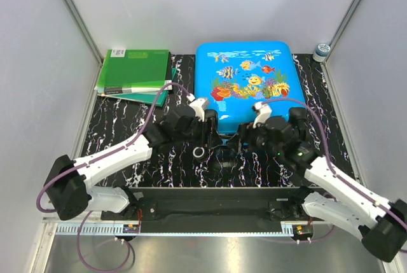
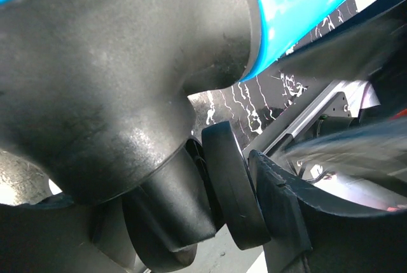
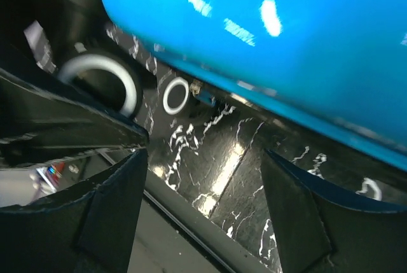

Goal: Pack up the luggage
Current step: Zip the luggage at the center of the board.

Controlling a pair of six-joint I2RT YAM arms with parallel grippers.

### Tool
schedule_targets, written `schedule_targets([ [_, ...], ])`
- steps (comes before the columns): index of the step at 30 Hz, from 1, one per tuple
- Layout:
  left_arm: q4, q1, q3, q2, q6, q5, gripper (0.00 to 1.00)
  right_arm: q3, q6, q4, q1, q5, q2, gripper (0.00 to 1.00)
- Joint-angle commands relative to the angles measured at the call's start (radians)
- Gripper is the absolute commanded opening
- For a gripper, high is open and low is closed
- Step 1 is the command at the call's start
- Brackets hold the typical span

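The luggage (image 1: 245, 79) is a bright-blue fish-print suitcase lying closed and flat at the back centre of the table. At its near-left corner my left gripper (image 1: 208, 124) is shut on one of its black wheels (image 2: 234, 184); one finger (image 2: 283, 212) presses against the wheel's side and the other is hidden behind the wheel housing (image 2: 114, 95). My right gripper (image 3: 202, 158) hovers low at the suitcase's near edge (image 3: 267, 37), right of the left one. Its jaws are open with only bare tabletop between them.
Green folders (image 1: 135, 72) are stacked at the back left beside the suitcase. A small white ring (image 1: 199, 152) lies on the black marbled table (image 1: 127, 120) between the arms. A small jar (image 1: 322, 50) stands at the back right corner. Grey walls enclose three sides.
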Motion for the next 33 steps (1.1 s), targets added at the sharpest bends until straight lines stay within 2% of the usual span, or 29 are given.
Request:
schedule_targets([
  [1, 0.249, -0.007, 0.116, -0.096, 0.196, 0.128, 0.0, -0.029, -0.018, 0.22, 0.13, 0.169, 0.069, 0.75],
  [5, 0.249, 0.011, 0.118, -0.105, 0.196, 0.129, 0.0, -0.096, -0.029, 0.365, 0.183, 0.259, 0.104, 0.73],
  [9, 0.249, 0.025, 0.124, -0.107, 0.189, 0.14, 0.0, -0.159, -0.027, 0.543, 0.216, 0.287, 0.152, 0.68],
  [14, 0.249, 0.032, 0.142, -0.102, 0.186, 0.152, 0.0, -0.208, -0.059, 0.699, 0.276, 0.37, 0.277, 0.62],
  [16, 0.249, 0.035, 0.139, -0.105, 0.181, 0.154, 0.0, -0.231, -0.071, 0.816, 0.302, 0.395, 0.32, 0.6],
  [20, 0.251, 0.039, 0.132, -0.113, 0.163, 0.154, 0.0, -0.273, -0.133, 0.988, 0.364, 0.519, 0.389, 0.54],
  [24, 0.252, 0.037, 0.129, -0.119, 0.153, 0.152, 0.0, -0.311, -0.197, 1.182, 0.401, 0.619, 0.452, 0.52],
  [33, 0.255, 0.042, 0.127, -0.128, 0.149, 0.155, 0.0, -0.334, -0.286, 1.404, 0.416, 0.771, 0.59, 0.46],
])
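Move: The luggage's zipper pull hangs some 9 cm to the right hand's left, 5 cm ahead and 7 cm below. The upper wheel, in the left hand's grip, is about 11 cm left, 3 cm ahead and 2 cm lower; the lower wheel sits 14 cm left, 2 cm back and 12 cm down. From the left hand, the pull lies roughly 5 cm right, 1 cm ahead and 5 cm below. Right hand dips and swings left, about 7 cm each, towards the zipper pull, fingers levelling and partly closing. ##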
